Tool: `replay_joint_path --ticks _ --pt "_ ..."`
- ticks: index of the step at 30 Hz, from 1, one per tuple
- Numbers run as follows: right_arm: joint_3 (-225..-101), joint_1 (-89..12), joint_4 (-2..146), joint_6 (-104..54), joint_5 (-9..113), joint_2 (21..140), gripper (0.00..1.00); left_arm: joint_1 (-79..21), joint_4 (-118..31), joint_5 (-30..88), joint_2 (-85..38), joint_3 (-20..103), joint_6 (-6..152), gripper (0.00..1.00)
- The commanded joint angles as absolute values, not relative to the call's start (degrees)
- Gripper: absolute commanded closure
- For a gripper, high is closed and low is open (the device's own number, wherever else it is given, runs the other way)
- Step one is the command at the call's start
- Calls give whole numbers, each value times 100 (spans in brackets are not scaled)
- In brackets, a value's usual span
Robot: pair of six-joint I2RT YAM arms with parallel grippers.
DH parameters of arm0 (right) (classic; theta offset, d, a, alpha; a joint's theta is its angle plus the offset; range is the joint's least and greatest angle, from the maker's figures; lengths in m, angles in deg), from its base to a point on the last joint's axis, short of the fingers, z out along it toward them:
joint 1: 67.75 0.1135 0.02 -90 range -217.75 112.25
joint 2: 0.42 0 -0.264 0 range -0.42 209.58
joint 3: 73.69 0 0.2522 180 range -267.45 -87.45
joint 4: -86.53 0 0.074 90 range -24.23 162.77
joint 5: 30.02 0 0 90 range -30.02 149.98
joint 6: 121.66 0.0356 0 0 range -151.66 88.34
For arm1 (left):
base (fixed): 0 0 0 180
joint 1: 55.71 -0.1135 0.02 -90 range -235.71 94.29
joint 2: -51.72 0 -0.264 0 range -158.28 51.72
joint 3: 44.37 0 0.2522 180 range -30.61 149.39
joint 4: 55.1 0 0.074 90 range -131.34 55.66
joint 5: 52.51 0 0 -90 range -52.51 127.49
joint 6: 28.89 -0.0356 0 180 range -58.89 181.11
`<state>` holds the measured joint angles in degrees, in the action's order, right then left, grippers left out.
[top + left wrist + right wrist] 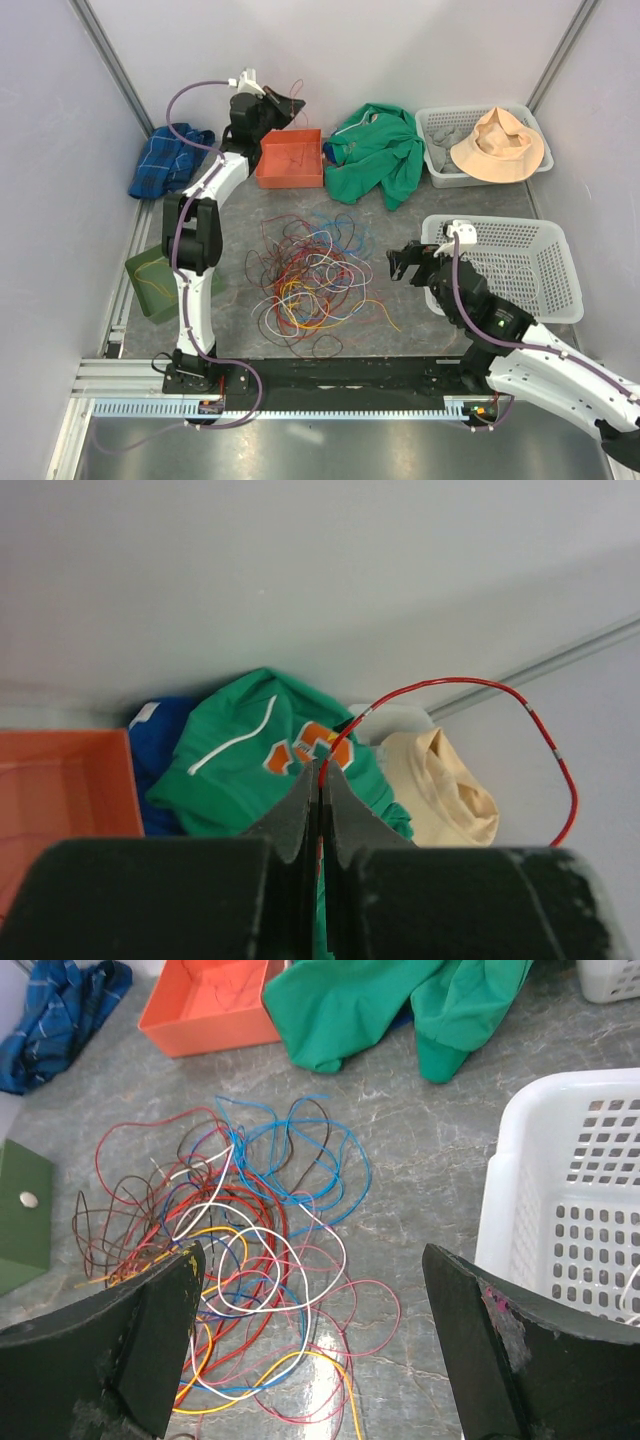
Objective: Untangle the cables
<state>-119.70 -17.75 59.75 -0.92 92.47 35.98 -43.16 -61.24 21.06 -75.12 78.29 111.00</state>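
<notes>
The cables (305, 280) lie in a loose tangle of red, blue, white, yellow, pink and brown wires in the middle of the table, and they also show in the right wrist view (240, 1230). My left gripper (284, 108) is raised at the back over the orange box (290, 165). It is shut (322, 772) on one thin red cable (450, 682), which curls out from the jaws in a loop. My right gripper (401, 265) is wide open (310, 1260) just right of the tangle, with nothing between its fingers.
A green garment (385, 150) lies right of the orange box, and a blue cloth (165, 160) at the back left. A white basket (520, 265) stands behind the right arm; another (437, 120) at the back right holds a tan hat (497, 145). A dark green box (150, 275) sits beside the left arm.
</notes>
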Motion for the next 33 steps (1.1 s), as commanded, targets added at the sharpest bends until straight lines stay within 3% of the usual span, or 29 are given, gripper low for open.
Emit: replay_joint_path --ticks 1,12,33 --pt "-11953 -1774 5757 51 9416 3324 2 -4525 -6542 2439 -7335 7530 11218 98" --pt "-11944 -1774 5677 156 9425 3376 2 -4675 -5603 4055 -7036 7485 10014 98" --pt "-11804 -1774 5827 121 9469 3561 2 -4043 -5048 5585 -7764 8170 7204 98"
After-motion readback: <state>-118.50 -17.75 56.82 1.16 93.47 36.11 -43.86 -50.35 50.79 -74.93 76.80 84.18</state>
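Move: Beneath the left hand, which already has the red cable shut in its fingers, the orange box's middle lies about 26 cm down, some 5 cm ahead and 5 cm to the left. The green cloth is level with the box's middle and some 28 cm to its right; the cable tangle lies about 39 cm back from this hand and 4 cm to its right. From the open right hand the box is roughly 44 cm ahead and 27 cm left. Swinging left by about 12 cm, the left hand carries the pinched red cable across above the orange box towards its left part, sinking some 7 cm on the way, mostly at the start. The wrist turns about 30 degrees counter-clockwise to point straight ahead and rolls with its left side rising; the fingers stay shut on the cable. ##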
